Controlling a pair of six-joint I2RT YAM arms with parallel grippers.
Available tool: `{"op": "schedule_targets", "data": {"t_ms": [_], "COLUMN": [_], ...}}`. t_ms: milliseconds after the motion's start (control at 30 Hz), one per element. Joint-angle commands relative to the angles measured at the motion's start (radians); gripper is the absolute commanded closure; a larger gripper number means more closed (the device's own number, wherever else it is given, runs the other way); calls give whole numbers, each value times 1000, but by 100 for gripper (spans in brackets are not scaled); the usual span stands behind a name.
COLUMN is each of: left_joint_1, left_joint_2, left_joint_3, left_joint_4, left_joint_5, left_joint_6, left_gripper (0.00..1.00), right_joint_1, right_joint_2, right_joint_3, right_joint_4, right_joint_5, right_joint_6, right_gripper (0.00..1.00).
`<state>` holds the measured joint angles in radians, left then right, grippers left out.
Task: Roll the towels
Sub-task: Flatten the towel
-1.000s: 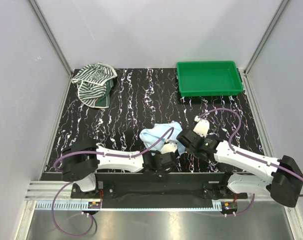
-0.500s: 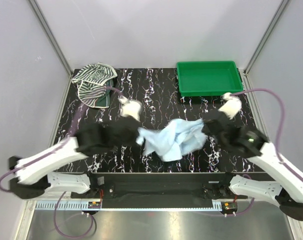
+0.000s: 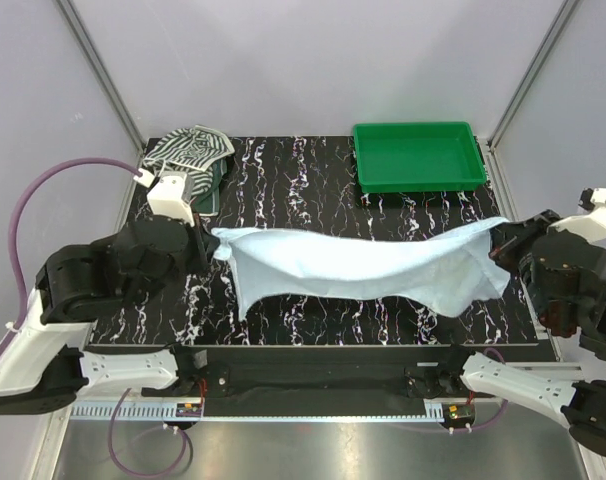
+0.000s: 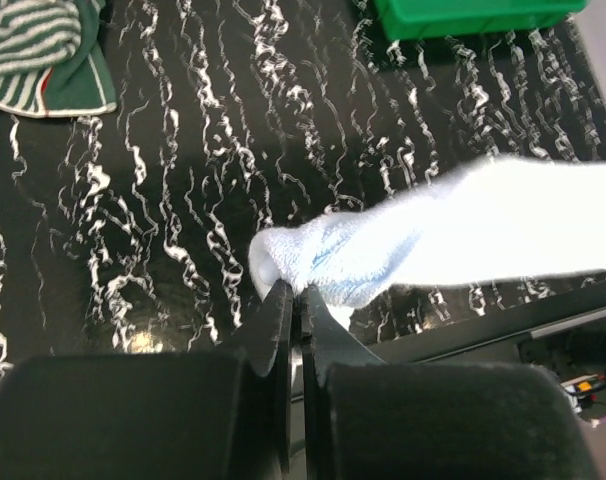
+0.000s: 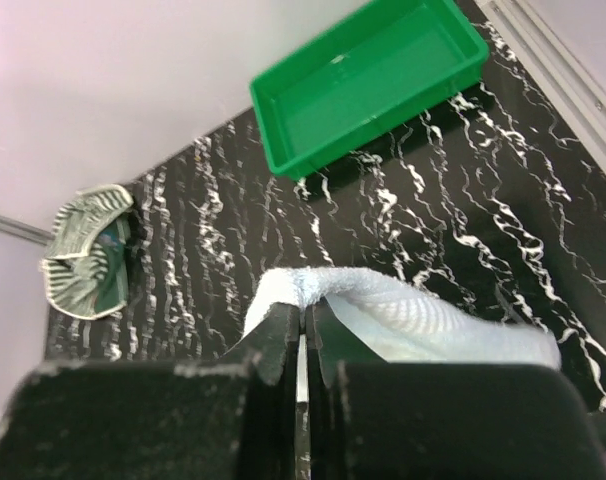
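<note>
The pale blue towel (image 3: 363, 268) hangs stretched wide above the table, its lower edge hanging lowest near the two ends. My left gripper (image 3: 215, 247) is shut on the towel's left corner (image 4: 313, 262). At the right side my right gripper (image 3: 498, 243) is shut on the other corner (image 5: 318, 285). The striped towel (image 3: 188, 165) lies crumpled at the back left corner of the table, seen also in the left wrist view (image 4: 38, 50) and the right wrist view (image 5: 88, 250). Both arms are raised and spread apart.
A green plastic tray (image 3: 418, 156) stands at the back right of the black marbled table (image 3: 303, 190), showing too in the right wrist view (image 5: 368, 85). Grey walls close in the left, right and back sides.
Both arms rose from the table's near edge and swung outward, left and right, pulling the bunched blue towel up and out into a wide stretched sheet.
</note>
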<state>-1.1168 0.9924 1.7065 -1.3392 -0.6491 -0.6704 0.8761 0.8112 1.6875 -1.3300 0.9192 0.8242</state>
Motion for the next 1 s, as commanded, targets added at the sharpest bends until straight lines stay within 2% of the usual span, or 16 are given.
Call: {"op": "schedule_targets", "data": {"t_ms": [0,133,233,333,367,433,467,500,533,567,633,667,767,967], "left_joint_1": [9,28,106,228,291,385,482,532,578,669,751,817,879,917], "left_joint_2": [-41,-31,-8,14,29,57,89,104,124,152,251,290,446,754], "left_joint_3": [-37,-142,-217,-258,-289,-312,-321,-341,-353,-364,-384,-384,-314,-125], "left_joint_4": [-204,-135,-21,81,106,170,190,213,256,277,333,354,391,445], "left_joint_5": [-41,-20,72,196,216,311,351,437,475,508,587,614,683,651], "left_joint_6": [-29,5,84,169,190,262,284,328,347,380,406,414,405,361], "left_gripper": [100,100,100,100,100,100,100,100,100,100,100,100,100,100], "right_joint_1": [-5,-6,-6,-63,-113,-291,-351,-479,-532,-573,-653,-667,-689,-741], "right_joint_2": [25,28,93,155,195,227,264,285,311,378,463,549,693,956], "right_joint_3": [-49,-150,-212,-242,-261,-287,-313,-325,-333,-342,-341,-330,-307,-163], "right_joint_4": [-175,-83,18,121,158,280,319,354,401,426,472,489,575,611], "right_joint_5": [47,37,18,-48,-140,-273,-402,-472,-537,-647,-712,-741,-757,-741], "right_joint_6": [15,-16,-56,-126,-201,-273,-321,-339,-350,-368,-376,-384,-396,-408], "right_gripper": [100,100,100,100,100,100,100,100,100,100,100,100,100,100]}}
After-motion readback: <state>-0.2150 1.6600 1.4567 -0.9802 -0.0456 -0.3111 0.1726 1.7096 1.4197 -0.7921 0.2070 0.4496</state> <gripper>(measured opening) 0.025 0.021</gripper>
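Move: The pale blue towel is already pinched by its corners and stretched in the air between my two hands. The bare table patch it goes to is centred about 13 cm ahead, 17 cm right and 38 cm below my left hand; from my right hand it is roughly 12 cm ahead, 25 cm left and 41 cm below. The striped towel lies some 45 cm ahead and 24 cm left of my left hand. The green bin is about 47 cm ahead and 4 cm right of my right hand. Keeping both corners pinched, I lower the taut towel towards the bare table, at first almost straight down, then sweeping forward as well. My left hand sinks about 24 cm and goes 18 cm forward, drifting a little left; my right sinks nearly 30 and reaches 22 forward. Both wrists tip further down, some 40 to 45 degrees. ##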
